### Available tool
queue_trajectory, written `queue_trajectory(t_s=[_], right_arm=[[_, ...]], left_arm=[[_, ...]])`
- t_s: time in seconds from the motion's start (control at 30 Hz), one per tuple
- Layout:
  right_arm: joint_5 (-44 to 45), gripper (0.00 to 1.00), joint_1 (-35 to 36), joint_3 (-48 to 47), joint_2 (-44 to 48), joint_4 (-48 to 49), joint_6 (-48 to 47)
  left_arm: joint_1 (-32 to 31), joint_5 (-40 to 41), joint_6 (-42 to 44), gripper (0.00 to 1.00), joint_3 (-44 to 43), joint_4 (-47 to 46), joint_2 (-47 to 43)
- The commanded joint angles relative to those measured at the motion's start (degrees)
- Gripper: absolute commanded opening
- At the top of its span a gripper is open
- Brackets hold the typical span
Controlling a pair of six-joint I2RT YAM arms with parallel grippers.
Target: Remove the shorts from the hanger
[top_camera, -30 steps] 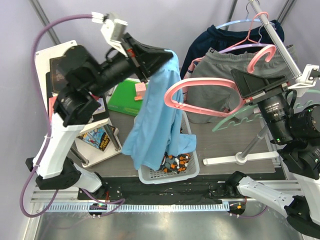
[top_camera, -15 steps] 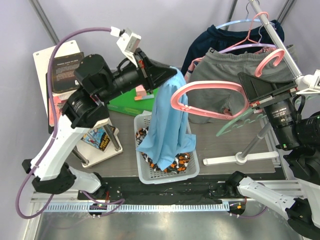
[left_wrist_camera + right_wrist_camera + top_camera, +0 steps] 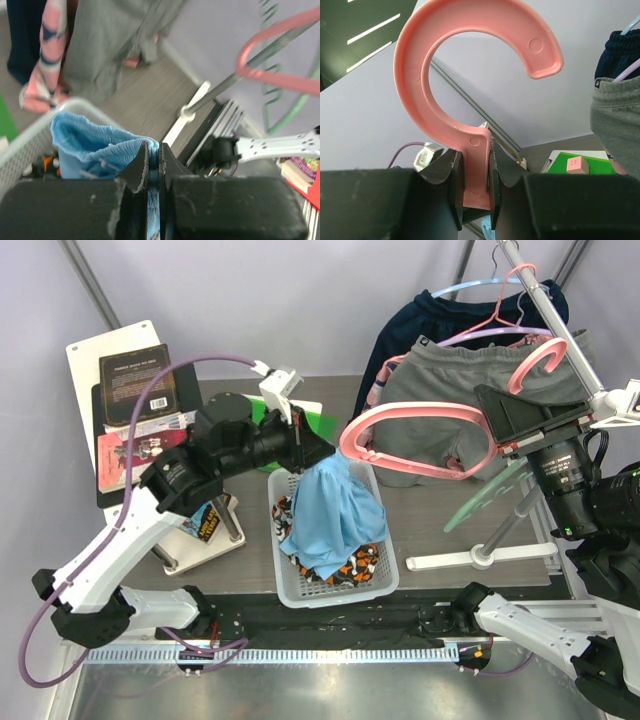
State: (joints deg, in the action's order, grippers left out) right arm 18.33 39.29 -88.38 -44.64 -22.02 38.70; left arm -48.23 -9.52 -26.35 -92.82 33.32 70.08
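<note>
The light blue shorts point(image 3: 330, 515) lie bunched in the white basket point(image 3: 340, 596), and my left gripper point(image 3: 316, 454) is shut on their top edge just above the basket. In the left wrist view the blue cloth point(image 3: 92, 145) is pinched between the left gripper's point(image 3: 154, 150) jaws. The camouflage shorts point(image 3: 358, 562) lie in the basket under the blue pair, partly hidden. My right gripper point(image 3: 497, 432) is shut on the neck of the bare pink hanger point(image 3: 410, 438), held in the air right of the basket. The right wrist view shows its hook point(image 3: 420, 75) rising from the right gripper point(image 3: 476, 165).
Larger grey shorts point(image 3: 450, 390) and a dark navy garment point(image 3: 440, 310) hang on the rack at the back right. A pale green hanger point(image 3: 490, 495) hangs below the pink one, above the rack's base point(image 3: 480, 558). Books point(image 3: 135, 375) lie at the left.
My left arm has come down and forward, lowering the blue shorts from hanging full length to a bunched heap in the basket. The right gripper with the pink hanger stayed at about the same height.
</note>
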Motion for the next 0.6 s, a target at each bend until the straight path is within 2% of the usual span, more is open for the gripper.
queue_trajectory(t_s=[0.0, 0.1, 0.23, 0.3, 0.4, 0.57], right_arm=[[0.0, 0.01, 0.0, -0.3, -0.5, 2.2, -0.1], [0.1, 0.01, 0.0, -0.3, -0.6, 2.1, -0.1], [-0.1, 0.01, 0.0, -0.7, -1.1, 2.1, -0.2], [0.0, 0.01, 0.0, -0.7, -1.1, 2.1, -0.2], [0.0, 0.01, 0.0, -0.7, -0.9, 1.5, 0.1], [0.7, 0.01, 0.0, -0.5, -0.1, 0.6, 0.3]], left_arm=[[0.2, 1.2, -1.1, 0.00, 2.5, 6.1, 1.0], [0.3, 4.1, -0.6, 0.00, 3.4, 11.7, 5.0], [0.4, 1.1, 1.0, 0.00, 4.3, 16.1, 11.8], [0.3, -2.1, 0.9, 0.00, 5.5, 14.6, 14.3], [0.3, -4.5, -0.3, 0.00, 11.7, 6.7, 15.8], [0.3, -6.4, -0.3, 0.00, 16.9, 2.2, 20.5]])
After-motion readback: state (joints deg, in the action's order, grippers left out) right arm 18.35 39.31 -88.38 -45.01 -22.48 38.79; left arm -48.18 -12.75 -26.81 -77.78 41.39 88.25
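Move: The basket is almost straight below the left hand, about 2 cm back and 1 cm to the right, some 36 cm down; the patterned shorts lie in it. The pink hanger's body is roughly 14 cm to the left hand's right, 2 cm farther out and slightly above, and the grey shorts hang some 25 cm right and 15 cm ahead. From the right hand the basket lies around 23 cm left, 1 cm back and 50 cm down. The blue shorts, still pinched by the waistband and hanging into the basket, are lowered almost straight down about 25 cm by the left hand at a brisk, growing pace. On the way its fingers tip down by some 40 degrees and stay shut on the cloth. The right hand stays in place, keeping its grip on the empty pink hanger. ##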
